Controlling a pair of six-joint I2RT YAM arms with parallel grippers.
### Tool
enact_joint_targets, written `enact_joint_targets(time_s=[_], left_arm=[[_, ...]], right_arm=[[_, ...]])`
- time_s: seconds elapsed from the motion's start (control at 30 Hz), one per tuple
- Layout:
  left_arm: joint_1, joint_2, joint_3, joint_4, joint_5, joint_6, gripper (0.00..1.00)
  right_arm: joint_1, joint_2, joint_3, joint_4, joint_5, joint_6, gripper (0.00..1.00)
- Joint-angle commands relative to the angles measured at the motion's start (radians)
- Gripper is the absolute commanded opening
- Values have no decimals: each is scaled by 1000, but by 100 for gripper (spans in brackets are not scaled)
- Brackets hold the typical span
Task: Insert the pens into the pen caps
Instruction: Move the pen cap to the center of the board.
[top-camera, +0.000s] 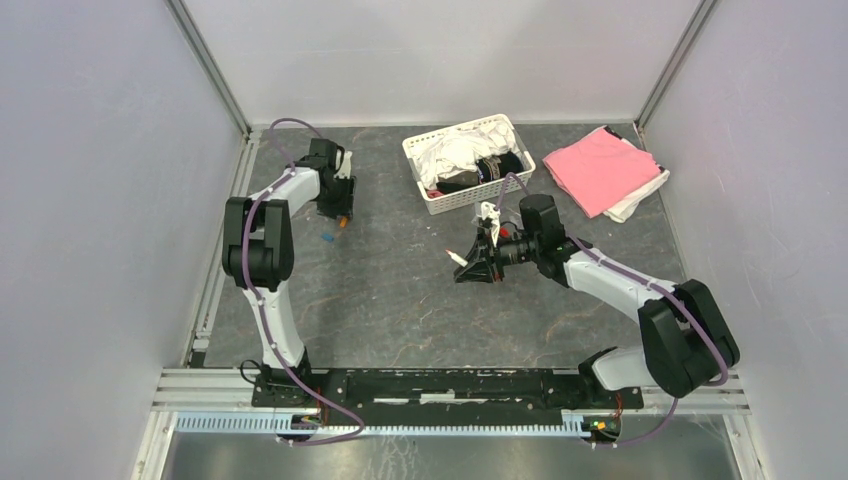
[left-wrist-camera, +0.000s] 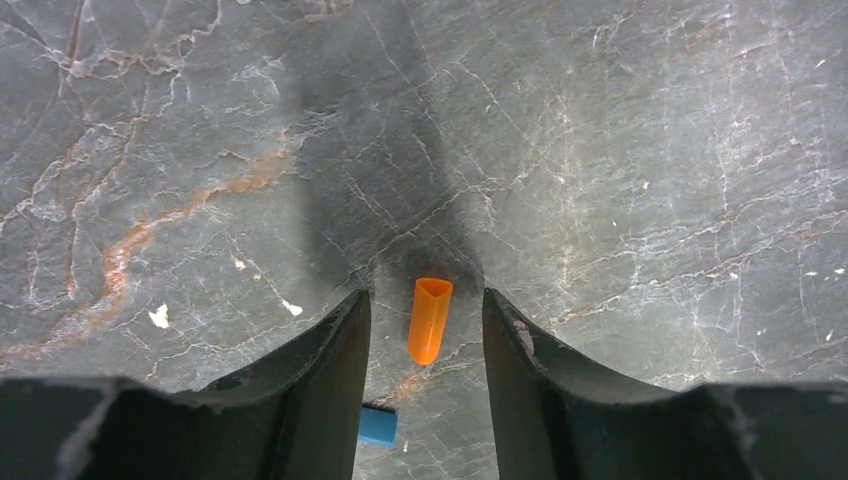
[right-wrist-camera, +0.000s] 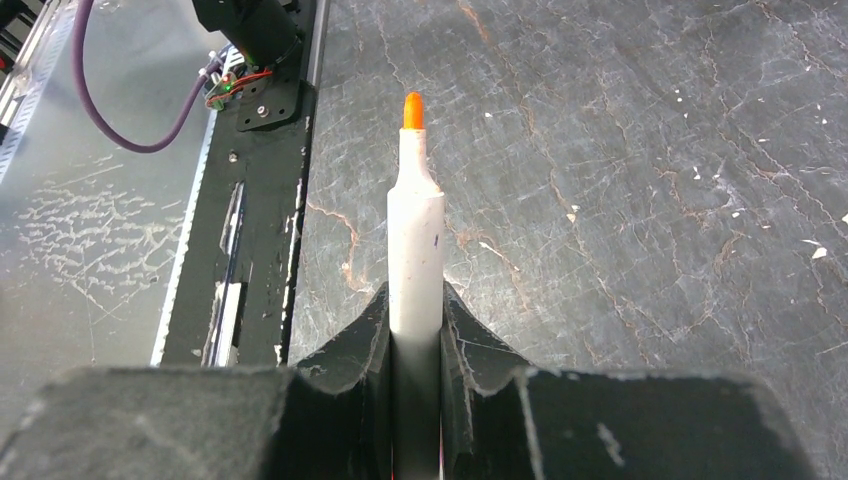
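My left gripper (left-wrist-camera: 427, 320) is open, fingers pointing down on either side of an orange pen cap (left-wrist-camera: 430, 318) lying on the dark stone table. A blue pen cap (left-wrist-camera: 378, 426) lies just in front of it. In the top view the left gripper (top-camera: 342, 214) is at the far left, the orange cap (top-camera: 343, 223) under it and the blue cap (top-camera: 326, 238) beside it. My right gripper (right-wrist-camera: 416, 318) is shut on a white pen with an orange tip (right-wrist-camera: 414, 230), which sticks out forward. In the top view the right gripper (top-camera: 468, 262) holds this pen (top-camera: 457, 257) mid-table, above the surface.
A white basket (top-camera: 436, 196) of white and dark cloth stands at the back middle. A pink cloth (top-camera: 598, 167) on a white one lies at the back right. The black base rail (right-wrist-camera: 250, 220) and the left arm's base show in the right wrist view.
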Motion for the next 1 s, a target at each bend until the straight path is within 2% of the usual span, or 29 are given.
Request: enact_joint_targets(time_s=[0.0, 0.2, 0.23, 0.3, 0.33, 0.53, 0.7, 0.83, 0.97], left_arm=[[4, -1, 30, -40, 39, 56, 50], [4, 12, 18, -66, 35, 57, 43], [5, 14, 15, -68, 34, 57, 41], [4, 20, 16, -76, 41, 57, 28], [4, 20, 16, -78, 49, 57, 25], [-12, 2, -9, -88, 144, 79, 18], [-150, -79, -88, -88, 141, 195, 16], [-302, -155, -214, -63, 124, 313, 15], [-410, -227, -321, -45, 115, 413, 16]], right_arm=[[-3, 7, 43, -3, -26, -20, 0], [-5, 3, 44, -5, -28, -20, 0], [-4, 3, 44, -5, -27, -20, 0], [-4, 2, 44, -5, -29, -20, 0], [-5, 1, 44, -5, -30, -20, 0], [-6, -5, 46, -8, -32, -24, 0], [-11, -16, 54, -35, -31, -52, 0], [-30, -39, 61, -58, -36, -80, 0], [-61, -91, 61, -70, -54, -106, 0]])
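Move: The orange pen cap lies between the left hand's open fingers, about 1 cm back of the hand point and 1 cm below. A blue cap is roughly 4 cm farther back and 3 cm to the left of the orange cap. The white basket's middle is about 11 cm ahead of the left hand and 32 cm to its right. From the right hand, which holds the pen, the orange cap is some 19 cm ahead, 32 cm left and 13 cm below. The left hand pinches the orange cap, then sweeps it low about 15 cm right and back, turning clockwise. ##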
